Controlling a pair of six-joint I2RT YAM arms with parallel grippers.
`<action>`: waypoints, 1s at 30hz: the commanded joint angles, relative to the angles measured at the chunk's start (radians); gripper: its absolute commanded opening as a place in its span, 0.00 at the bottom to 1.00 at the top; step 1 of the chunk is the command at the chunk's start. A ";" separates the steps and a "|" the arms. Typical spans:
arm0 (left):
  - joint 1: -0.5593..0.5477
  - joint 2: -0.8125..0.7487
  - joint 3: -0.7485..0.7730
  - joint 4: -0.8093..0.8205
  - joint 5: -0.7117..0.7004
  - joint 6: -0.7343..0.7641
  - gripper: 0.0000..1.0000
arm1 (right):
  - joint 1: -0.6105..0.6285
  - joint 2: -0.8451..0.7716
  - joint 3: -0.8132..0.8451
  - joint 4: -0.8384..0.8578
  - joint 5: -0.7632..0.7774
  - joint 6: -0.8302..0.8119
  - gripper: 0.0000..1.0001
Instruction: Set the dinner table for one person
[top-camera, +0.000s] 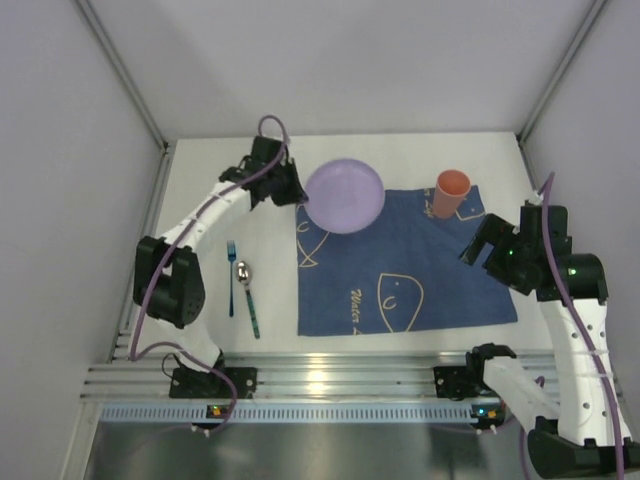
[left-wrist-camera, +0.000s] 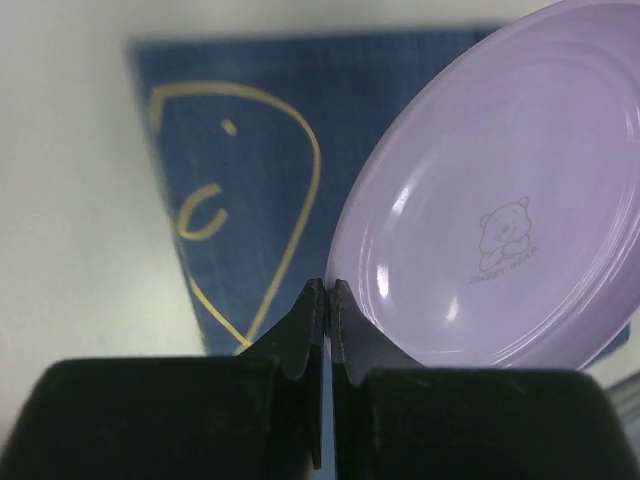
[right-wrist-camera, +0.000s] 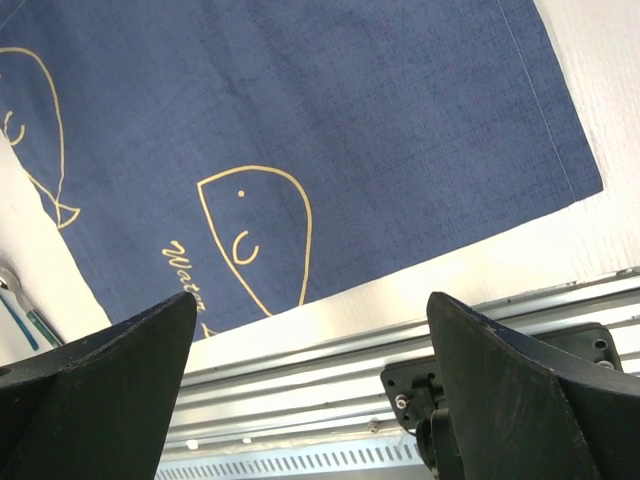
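Note:
A lilac plate (top-camera: 345, 196) sits over the far left corner of the blue fish-print cloth (top-camera: 400, 265) on the white dinner table (top-camera: 430, 150). My left gripper (top-camera: 300, 196) is shut on the plate's left rim. In the left wrist view the plate (left-wrist-camera: 500, 190) stands tilted above the cloth (left-wrist-camera: 270, 130), its edge pinched between the black fingertips (left-wrist-camera: 345, 305). My right gripper (top-camera: 482, 248) hovers open over the cloth's right edge. Nothing lies between its fingers (right-wrist-camera: 500, 380), and the cloth (right-wrist-camera: 330, 120) lies below.
An orange cup (top-camera: 451, 192) stands on the cloth's far right corner. A blue fork (top-camera: 231, 275) and a green-handled spoon (top-camera: 246, 295) lie side by side on the table left of the cloth. A metal rail (top-camera: 330, 380) runs along the near edge.

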 joint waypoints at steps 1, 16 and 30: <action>-0.152 -0.058 -0.114 0.059 0.044 0.015 0.00 | 0.005 -0.008 0.051 0.032 -0.005 -0.010 1.00; -0.438 0.089 -0.143 0.228 -0.016 -0.102 0.00 | 0.007 -0.073 0.013 -0.013 -0.060 -0.026 1.00; -0.449 0.069 -0.028 -0.041 -0.305 -0.081 0.52 | 0.005 -0.002 0.022 0.032 -0.106 -0.069 1.00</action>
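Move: The left hand already holds the plate by its left rim, the plate's middle about 10 cm to the hand's right. The middle of the blue cloth lies about 26 cm right, 16 cm back and 16 cm below. The cup stands some 38 cm right, about level ahead, and the spoon some 24 cm back and 12 cm left. From the right hand, the cloth's middle is about 10 cm ahead, 11 cm left, 20 cm down. Left hand carries the plate some 16 cm right, also back and down, over the cloth's middle, then opens. ##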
